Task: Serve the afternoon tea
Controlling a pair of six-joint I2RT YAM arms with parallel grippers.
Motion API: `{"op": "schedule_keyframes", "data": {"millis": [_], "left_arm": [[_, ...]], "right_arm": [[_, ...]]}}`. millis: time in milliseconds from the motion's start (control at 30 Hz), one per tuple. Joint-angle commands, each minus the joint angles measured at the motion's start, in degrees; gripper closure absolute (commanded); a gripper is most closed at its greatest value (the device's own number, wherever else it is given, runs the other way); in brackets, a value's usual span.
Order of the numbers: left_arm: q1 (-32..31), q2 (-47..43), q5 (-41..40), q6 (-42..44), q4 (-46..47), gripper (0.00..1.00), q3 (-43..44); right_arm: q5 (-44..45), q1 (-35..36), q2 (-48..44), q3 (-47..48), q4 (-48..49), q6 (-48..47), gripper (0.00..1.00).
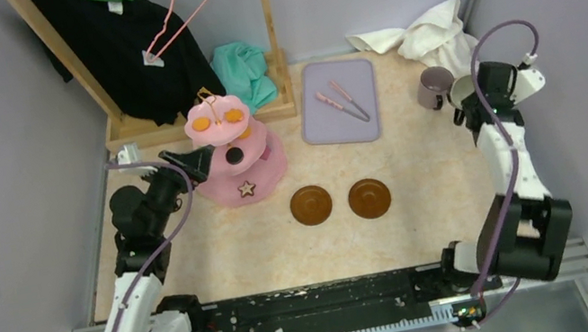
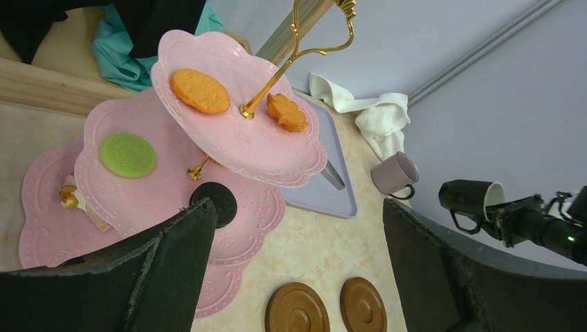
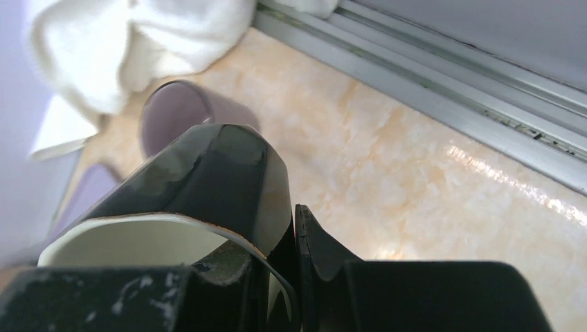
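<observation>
The pink three-tier stand (image 1: pixel 230 145) stands at the back left, with orange sweets (image 2: pixel 201 90) on top, a green round (image 2: pixel 127 154) and a black round (image 2: pixel 214 202) on the middle tier, and a brown star (image 1: pixel 246 189) at the bottom. My left gripper (image 1: pixel 196 160) is open and empty right beside the stand's left side (image 2: pixel 297 207). My right gripper (image 1: pixel 464 104) is shut on the wall of a mug (image 3: pixel 208 173), dark outside and cream inside, one finger inside it. The mauve mug (image 1: pixel 435 87) stands just left of it. Two brown saucers (image 1: pixel 311 205) (image 1: pixel 369 198) lie mid-table.
A flat lilac tray (image 1: pixel 338 101) with thin pink tongs (image 1: pixel 341 101) lies behind the saucers. A wooden rack (image 1: pixel 200 120) with a black garment and a teal cloth (image 1: pixel 244 70) is behind the stand. A white cloth (image 1: pixel 422 32) lies at the back right, near the wall rail (image 3: pixel 450 104).
</observation>
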Motion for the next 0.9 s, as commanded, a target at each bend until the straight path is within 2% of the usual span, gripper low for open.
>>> {"op": "schedule_keyframes", "data": {"millis": [0,167,267,633,867], "left_arm": [[-0.3,-1.2,0.2,0.6,0.7,0.05,-0.3],[-0.4,-2.1,0.3,0.4,1.1,0.05,-0.2],[-0.4,-1.9,0.6,0.1,1.7,0.05,-0.2],[-0.6,-1.2,1.2,-0.4,2.3,0.05,-0.1],[-0.6,-1.3,1.7,-0.5,2.1,0.05,-0.1]], "right_arm": [[-1.1,5.6,-12.9,-2.5,2.8,-1.7,1.0],[-1.3,13.9,-21.1,-4.9,-2.0,-4.5,1.0],[-1.3,18.5,-23.0,-3.9,-5.9,-6.3,1.0],[-3.9,30.5,-17.3,5.6,-22.3,-11.6,1.0],[-5.3,36.7,-12.7,6.1,-26.5,-11.3,1.0]]}}
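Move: The right hand already holds the dark mug off the table. The nearer brown saucer, where it seems bound, lies about 27 cm to its left, 15 cm back and 15 cm below. The other brown saucer stands about 17 cm farther left of that one, almost level with it; the lilac tray's middle is roughly 16 cm ahead and 30 cm left of the right hand, the grey mug some 12 cm ahead and 3 cm left. From the left hand, the nearer saucer lies about 41 cm right, 7 cm back and 27 cm below. Leftward in one quick sweep of some 20 cm, drawing back about 8 cm, the right hand carries the dark mug away from the grey mug and towards the nearer brown saucer. It first climbs another 5 cm or so, then sinks most of that again, while the wrist swings roughly 45 degrees counter-clockwise and ends tipped farther down; the fingers keep their pinch on the mug's wall. ##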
